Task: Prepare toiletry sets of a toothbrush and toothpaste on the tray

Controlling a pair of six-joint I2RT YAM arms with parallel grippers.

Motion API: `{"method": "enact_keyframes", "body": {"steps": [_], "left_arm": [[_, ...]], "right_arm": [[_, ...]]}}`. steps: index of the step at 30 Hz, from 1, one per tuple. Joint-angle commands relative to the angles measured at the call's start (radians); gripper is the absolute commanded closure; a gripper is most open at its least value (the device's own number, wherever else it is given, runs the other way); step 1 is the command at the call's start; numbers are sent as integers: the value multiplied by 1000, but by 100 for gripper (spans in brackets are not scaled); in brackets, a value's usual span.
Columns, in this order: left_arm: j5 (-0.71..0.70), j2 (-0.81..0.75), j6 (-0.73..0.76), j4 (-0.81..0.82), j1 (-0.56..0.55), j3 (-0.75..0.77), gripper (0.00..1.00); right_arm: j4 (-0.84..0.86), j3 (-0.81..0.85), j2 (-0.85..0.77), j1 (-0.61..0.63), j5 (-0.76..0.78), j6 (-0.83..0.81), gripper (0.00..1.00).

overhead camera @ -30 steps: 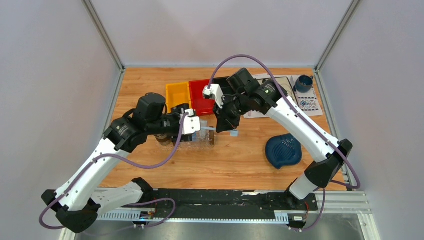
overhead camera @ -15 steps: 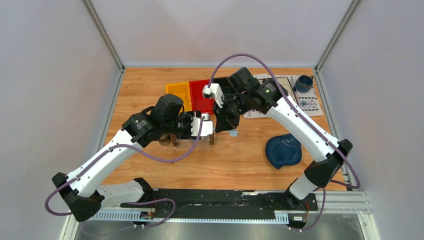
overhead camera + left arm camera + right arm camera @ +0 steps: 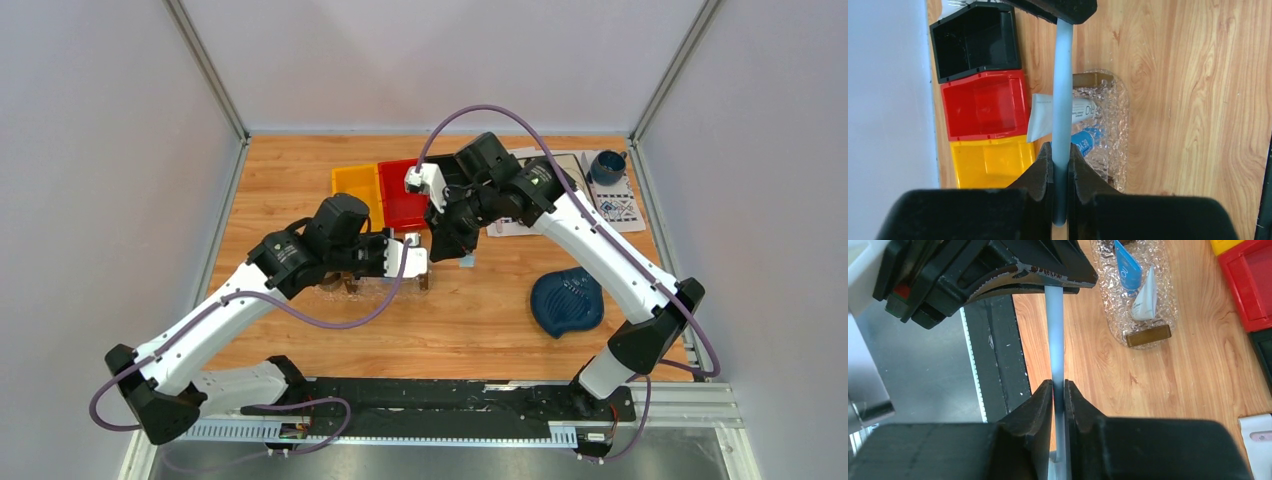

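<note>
The pale blue toothbrush [image 3: 1063,100] hangs in the air above the table, gripped at both ends. My left gripper [image 3: 1060,150] is shut on its handle end. My right gripper [image 3: 1058,385] is starting to open around the other part of the toothbrush [image 3: 1055,335], near the head [image 3: 467,262]. Below lies the clear textured tray [image 3: 1115,125], a brown block [image 3: 1148,335] at its end. A white toothpaste tube [image 3: 1043,117] and a blue one [image 3: 1085,142] lie in it. In the top view the two grippers meet over the right end of the tray [image 3: 375,290].
Yellow [image 3: 355,190] and red [image 3: 400,195] bins stand behind the tray, a black bin [image 3: 973,42] beside them. A dark blue leaf-shaped dish [image 3: 566,300] lies at the right, a blue cup [image 3: 606,165] and patterned plate [image 3: 615,205] at the back right.
My left arm has moved down to the toothbrush and its jaws have closed on the handle. The right arm has held the toothbrush almost still.
</note>
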Motion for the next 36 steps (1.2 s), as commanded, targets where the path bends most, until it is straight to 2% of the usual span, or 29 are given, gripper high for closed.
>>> {"method": "enact_keyframes", "body": {"steps": [1, 4, 7, 10, 13, 17, 22, 26, 31, 36], "left_arm": [[-28, -57, -28, 67, -2, -40, 100], [-41, -89, -42, 92, -2, -79, 100], [-53, -120, -71, 119, -2, -113, 100], [-59, -155, -117, 168, 12, -146, 100], [5, -168, -185, 199, 66, -151, 100], [60, -177, -297, 260, 155, -150, 100], [100, -204, -403, 323, 213, -145, 100], [106, -212, -537, 378, 280, -113, 100], [133, -220, -708, 441, 340, -41, 100], [231, -203, -918, 526, 386, 11, 100]], "right_arm": [[20, 70, -9, 11, 26, 13, 71], [36, 82, -27, 7, 64, 7, 58], [74, 102, -58, -7, 131, 18, 54], [127, 113, -98, -38, 170, 50, 50], [210, 90, -156, -78, 204, 92, 47], [304, 37, -234, -110, 237, 122, 47], [365, -2, -302, -127, 248, 150, 45], [440, -59, -349, -144, 274, 211, 43], [624, -187, -405, -151, 261, 286, 34], [703, -192, -373, -151, 156, 389, 30]]}}
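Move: The toothbrush, bound for the brown cup, is still gripped by both hands. That cup is about 15 cm left of the left gripper, 7 cm ahead and 14 cm below. The white toothpaste on the tray lies straight ahead of this gripper by some 10 cm, 15 cm lower; the blue one sits 4 cm left of it and 1 cm nearer. From the right gripper the cup is about 22 cm left, 10 cm ahead and 17 cm below. Open the right gripper to let go of the toothbrush, and draw it up about 13 cm, then forward and right as well. Keep the left fingers shut on the handle; ease left with a slight dip, then raise the brush about 10 cm while going 5 cm forward and left, swinging the fingers up nearly level and some 30 degrees counter-clockwise. ##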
